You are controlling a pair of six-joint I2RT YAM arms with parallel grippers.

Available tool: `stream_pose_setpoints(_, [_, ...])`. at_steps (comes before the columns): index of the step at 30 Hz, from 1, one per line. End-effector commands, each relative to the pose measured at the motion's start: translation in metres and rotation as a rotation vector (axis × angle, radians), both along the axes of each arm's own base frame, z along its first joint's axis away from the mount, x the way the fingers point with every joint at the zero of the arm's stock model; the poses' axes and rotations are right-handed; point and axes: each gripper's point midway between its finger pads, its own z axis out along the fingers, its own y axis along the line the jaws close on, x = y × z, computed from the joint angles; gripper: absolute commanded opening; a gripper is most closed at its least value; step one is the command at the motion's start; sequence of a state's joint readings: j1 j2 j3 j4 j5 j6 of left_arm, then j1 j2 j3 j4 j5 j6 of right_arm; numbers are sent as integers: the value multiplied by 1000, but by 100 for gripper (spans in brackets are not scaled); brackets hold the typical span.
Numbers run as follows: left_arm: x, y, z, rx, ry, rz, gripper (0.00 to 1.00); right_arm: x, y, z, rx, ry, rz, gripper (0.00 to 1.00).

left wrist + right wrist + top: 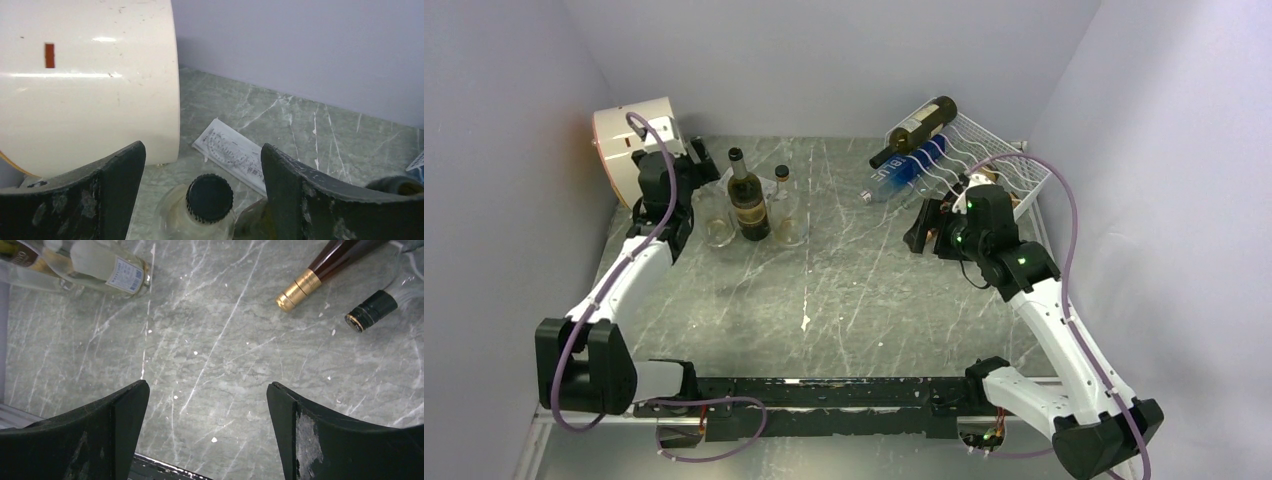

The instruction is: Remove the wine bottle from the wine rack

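The white wire wine rack [1009,170] stands at the back right. A dark wine bottle [916,130] lies across its top, neck pointing down-left; another bottle's gold-foiled neck [306,284] shows in the right wrist view. My right gripper [919,228] [208,385] hovers open over bare table just in front of the rack, apart from the bottle. My left gripper [702,182] [202,147] is open at the far left, beside the cream drum [85,85]. The black cap of a clear bottle [210,197] sits below, between its fingers.
A blue bottle [909,170] lies lower on the rack, its whitish cap [370,312] close to the wine bottle's neck. A second dark bottle [747,200] and two clear bottles [787,212] stand at the left. A printed sheet [235,152] lies behind them.
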State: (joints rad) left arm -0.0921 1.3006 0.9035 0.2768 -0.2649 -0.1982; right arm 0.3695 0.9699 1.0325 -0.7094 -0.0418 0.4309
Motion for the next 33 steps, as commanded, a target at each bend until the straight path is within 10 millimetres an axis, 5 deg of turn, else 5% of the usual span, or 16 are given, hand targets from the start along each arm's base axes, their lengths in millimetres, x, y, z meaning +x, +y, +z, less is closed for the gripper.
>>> stream_pose_setpoints(1, [-18,8,45,-27,-82,30,89,6,0,25,8,-63,4,93])
stream_pose_setpoints(9, [-66,-3,115,-71,-263,-45,96,23,-17,11,39,-100,-186,94])
stream_pose_setpoints(17, [-96,-60,153,-108,-402,-359,91,65,1,12,120,-157,-219,98])
stream_pose_setpoints(23, [-102,-97,157,-64,-409,-568,92,128,36,36,260,-180,-236,98])
stream_pose_setpoints(33, [-109,-129,148,-66,-406,-667,91,215,51,12,360,-191,-380,95])
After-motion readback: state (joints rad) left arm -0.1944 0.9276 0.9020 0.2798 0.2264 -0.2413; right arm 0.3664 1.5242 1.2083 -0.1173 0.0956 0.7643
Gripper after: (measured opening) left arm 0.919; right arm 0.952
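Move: The dark wine bottle on top of the rack's far-left end is the right hand's aim: its middle lies about 28 cm ahead, 1 cm to the right and 3 cm lower, its neck reaching back and left towards the hand. The blue bottle lies under it, some 24 cm ahead of the hand, straight on and low; the gold-necked bottle is about 14 cm ahead and 8 to the right, also low. From the left hand the dark bottle is roughly 9 cm ahead and 53 to the right. No contact yet: the right hand, fingers wide open, heads for the neck of the dark bottle. It hovers at first, then sweeps quickly forward about 18 cm and some 5 cm left at nearly level height, turning clockwise and rolling its left side up, each about 15 degrees. Meanwhile the open left hand clears the standing clear bottle, rising some 14 cm while backing off, then swinging right and turning clockwise. ##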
